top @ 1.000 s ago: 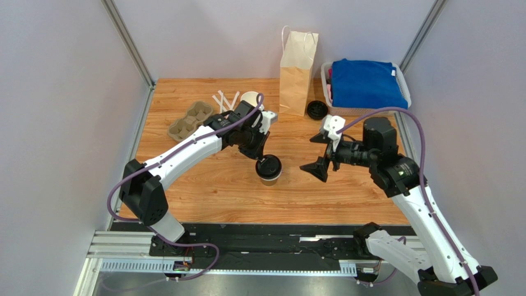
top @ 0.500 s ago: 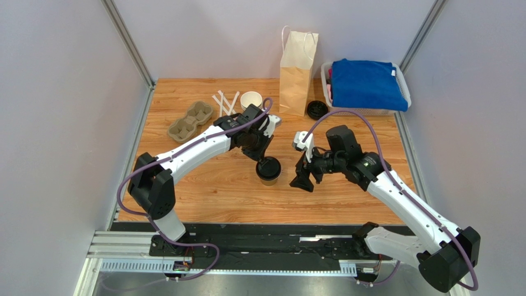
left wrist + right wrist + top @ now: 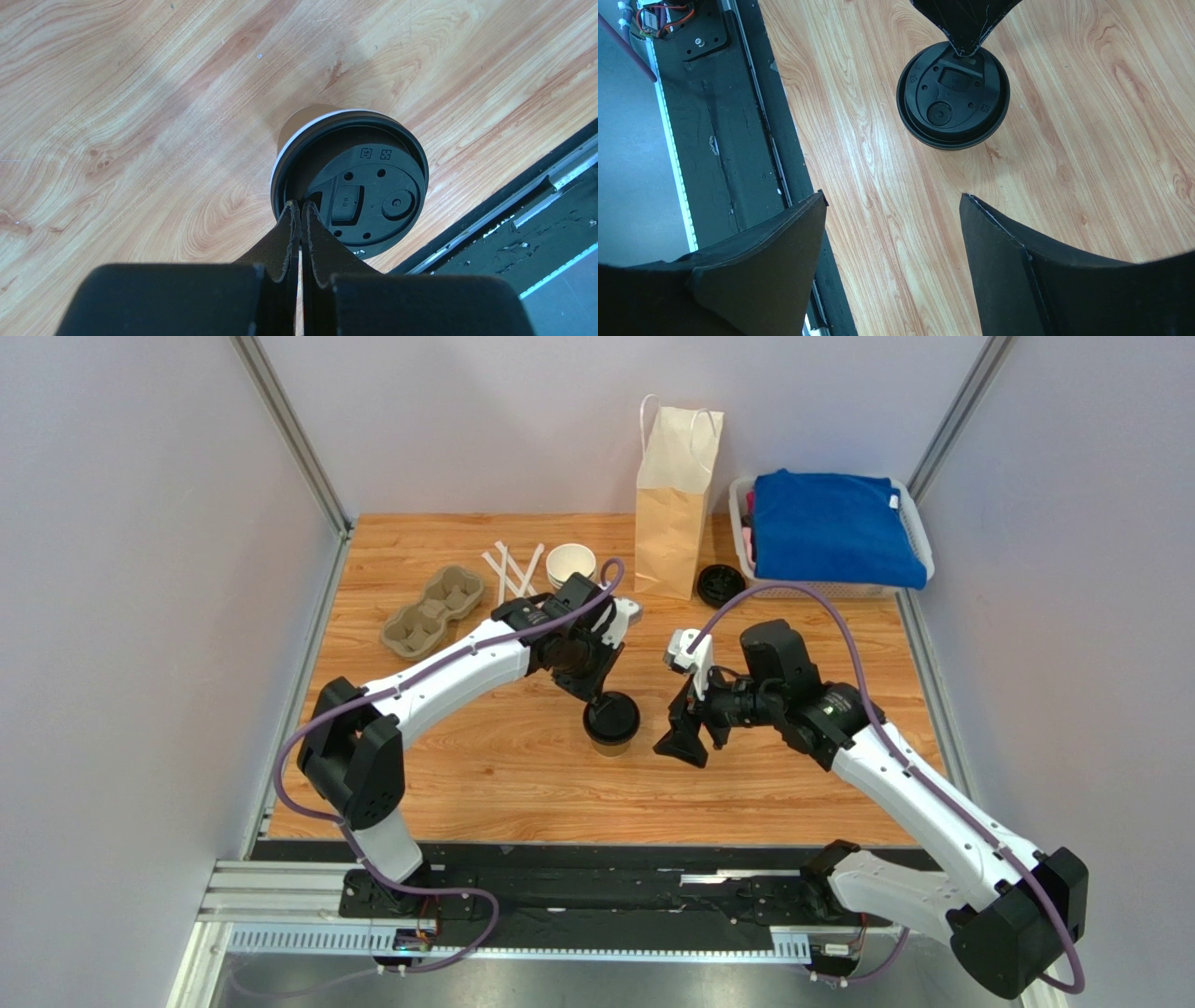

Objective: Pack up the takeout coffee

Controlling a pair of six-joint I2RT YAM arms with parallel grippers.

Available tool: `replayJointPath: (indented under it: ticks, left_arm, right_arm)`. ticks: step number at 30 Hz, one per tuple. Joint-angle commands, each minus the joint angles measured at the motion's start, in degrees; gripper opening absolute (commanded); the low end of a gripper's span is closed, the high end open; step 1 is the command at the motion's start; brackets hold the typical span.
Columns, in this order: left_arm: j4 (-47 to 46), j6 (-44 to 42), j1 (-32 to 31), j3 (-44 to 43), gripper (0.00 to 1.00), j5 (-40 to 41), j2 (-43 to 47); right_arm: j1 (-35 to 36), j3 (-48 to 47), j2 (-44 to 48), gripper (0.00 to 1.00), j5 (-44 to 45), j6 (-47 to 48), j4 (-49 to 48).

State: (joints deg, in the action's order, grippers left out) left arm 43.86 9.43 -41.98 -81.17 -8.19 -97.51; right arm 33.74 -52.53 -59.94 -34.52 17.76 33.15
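Observation:
The takeout coffee [image 3: 612,721], a short brown paper cup under a round black lid, stands upright on the wooden table near the middle front. My left gripper [image 3: 601,690] is shut, its fingertips [image 3: 300,205] pressed together and resting on the lid's rim [image 3: 365,189] with nothing between them. My right gripper [image 3: 683,744] is open just right of the cup, apart from it. In the right wrist view the cup's lid [image 3: 953,94] lies ahead of my open right gripper [image 3: 892,197], with bare wood between the fingers. The left gripper's fingers [image 3: 966,21] touch the lid's far edge.
A tall paper bag [image 3: 676,501] stands open at the back. Beside it lie a loose black lid [image 3: 720,584] and a white basket [image 3: 912,525] holding blue cloth. A cardboard cup carrier [image 3: 434,611], white stirrers [image 3: 511,564] and a lidless cup [image 3: 570,562] sit back left.
My right arm has swung left and down toward the cup, its jaws narrowing a little. The left gripper stays shut on top of the lid, shifted slightly.

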Motion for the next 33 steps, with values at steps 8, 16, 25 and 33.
replayJointPath:
  ticks: [8, 16, 25, 33]
  left_arm:
    - [-0.97, -1.7, -0.12, 0.04, 0.0, 1.15, 0.22]
    - [0.88, -2.4, -0.12, -1.36, 0.15, 0.1, -0.48]
    - [2.2, -3.63, 0.14, -3.21, 0.34, -1.31, 0.31]
    - [3.52, -3.81, 1.89, -5.93, 0.5, -1.65, 4.34]
  right_arm:
    - [0.28, -0.29, -0.26, 0.75, -0.19, -1.85, -3.87]
    - [0.19, -1.08, -1.49, 0.76, -0.98, -3.7, -4.05]
    - [0.28, -2.31, -2.2, 0.76, -1.16, -3.34, -3.88]
    - [0.02, -3.63, -2.63, 0.77, -0.02, -3.43, -3.35]
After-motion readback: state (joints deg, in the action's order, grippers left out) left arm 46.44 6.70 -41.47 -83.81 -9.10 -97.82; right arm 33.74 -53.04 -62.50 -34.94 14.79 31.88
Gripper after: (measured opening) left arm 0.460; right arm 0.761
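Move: Just to the right of the left hand's shut fingertips, about 3 cm, and 1 cm nearer the robot is the middle of the black lid on the cup; its top is right at tip height. The cup stack stands some 21 cm ahead of this hand and 4 cm left, and the spare lid lies 23 cm ahead and 20 cm right. From the open right hand, the lid on the cup is roughly 6 cm ahead, 8 cm left and 7 cm below. Resting its closed fingertips on the left part of the lid, the left hand at first stays almost still, then spreads its fingers to nearly half open while sinking about half a centimetre, and finally rises some 1.5 cm, coming free of the lid. The right hand waits beside the cup with its fingers still wide, barely tipping. ##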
